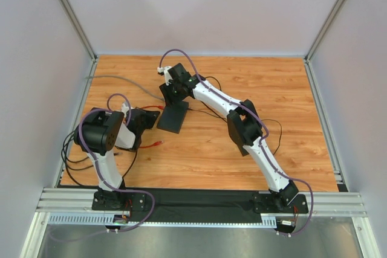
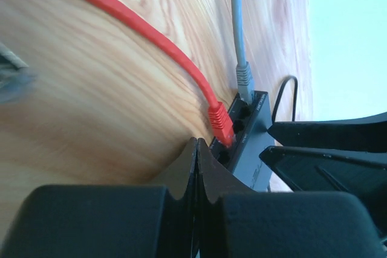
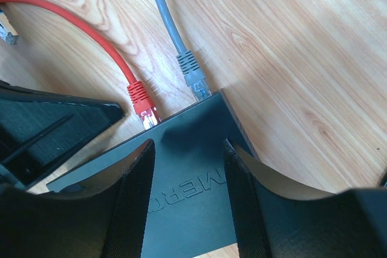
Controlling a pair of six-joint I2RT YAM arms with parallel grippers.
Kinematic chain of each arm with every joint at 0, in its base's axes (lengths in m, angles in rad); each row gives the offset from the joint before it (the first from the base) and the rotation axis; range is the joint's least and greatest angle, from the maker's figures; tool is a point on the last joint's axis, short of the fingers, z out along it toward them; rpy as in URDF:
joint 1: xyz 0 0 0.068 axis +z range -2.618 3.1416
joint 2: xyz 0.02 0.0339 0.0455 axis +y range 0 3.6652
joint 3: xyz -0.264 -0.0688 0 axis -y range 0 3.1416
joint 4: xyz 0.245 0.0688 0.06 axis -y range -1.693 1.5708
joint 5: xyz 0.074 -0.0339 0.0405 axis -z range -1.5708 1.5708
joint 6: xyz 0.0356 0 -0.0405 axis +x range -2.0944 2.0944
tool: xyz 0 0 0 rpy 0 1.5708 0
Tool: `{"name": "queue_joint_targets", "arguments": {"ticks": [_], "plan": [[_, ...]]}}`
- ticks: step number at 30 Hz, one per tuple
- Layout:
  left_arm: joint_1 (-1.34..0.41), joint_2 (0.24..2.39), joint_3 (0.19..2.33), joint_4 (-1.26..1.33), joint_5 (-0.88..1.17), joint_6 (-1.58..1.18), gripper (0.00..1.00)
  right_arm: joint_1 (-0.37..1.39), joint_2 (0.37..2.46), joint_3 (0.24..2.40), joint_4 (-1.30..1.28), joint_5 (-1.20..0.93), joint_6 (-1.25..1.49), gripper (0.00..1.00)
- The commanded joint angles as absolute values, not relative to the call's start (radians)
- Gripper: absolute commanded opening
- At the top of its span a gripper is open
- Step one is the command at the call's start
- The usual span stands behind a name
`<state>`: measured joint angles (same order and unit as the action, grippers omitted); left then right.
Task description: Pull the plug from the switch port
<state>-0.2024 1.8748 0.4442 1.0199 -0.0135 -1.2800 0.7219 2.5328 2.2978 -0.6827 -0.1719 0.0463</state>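
The switch (image 1: 172, 116) is a flat black box lying on the wooden table. A red plug (image 2: 221, 122) and a grey plug (image 2: 243, 80) sit in sockets on its narrow edge (image 2: 254, 119). My left gripper (image 2: 198, 144) is shut with nothing between its fingers. Its tips hover above the table just left of the red plug. My right gripper (image 3: 188, 148) is open, its fingers standing on either side of the switch's top face (image 3: 193, 209), behind the red plug (image 3: 140, 98) and the grey plug (image 3: 192, 70).
The red cable (image 1: 154, 143) loops off to the left and ends in a loose clear plug (image 3: 7, 28). A grey cable (image 1: 115, 78) runs to the back left. Thin black leads (image 1: 275, 131) lie right of the switch. Frame rails (image 1: 323, 119) border the table.
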Motion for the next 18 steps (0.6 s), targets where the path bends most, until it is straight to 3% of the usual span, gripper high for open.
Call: {"name": "queue_joint_targets", "arguments": {"ticks": [1,11,14,18], "plan": [[-0.201,1.885,0.403,1.131,-0.103,-1.267,0.0,0.721,2.629,2.272,-0.839,-0.138,0.067,0.51],[-0.201,1.853,0.411,1.075,-0.057,-1.258,0.0,0.719,2.632,2.276,-0.839,-0.15,0.066,0.51],[-0.201,1.865,0.39,1.15,-0.038,-1.269,0.19,0.719,2.631,2.276,-0.836,-0.166,0.067,0.51],[-0.202,1.888,0.387,1.224,-0.011,-1.275,0.32,0.721,2.631,2.276,-0.834,-0.167,0.067,0.51]]}}
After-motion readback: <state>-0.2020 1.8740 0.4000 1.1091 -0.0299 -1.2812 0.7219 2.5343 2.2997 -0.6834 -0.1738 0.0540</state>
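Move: The red plug, still in the switch port, lies about 2 cm ahead of my empty left fingertips, 1 cm to their right and roughly at their height. The grey-blue plug sits some 3 cm farther out beyond the red one, and the switch's middle is about 5 cm to my left hand's right and 2 cm back. A loose plug lies around 7 cm to its left, about 1 cm ahead. From my right hand, the red plug is about 4 cm left, 1 cm ahead and 3 cm below. Already off the red plug, my left hand drifts about 1 cm left, away from it, as the nearly closed fingers shut fully on nothing. I pause there, then open the fingers to about a third while easing up about half a centimetre and slightly back to the right, the tips staying just short of the plug. ##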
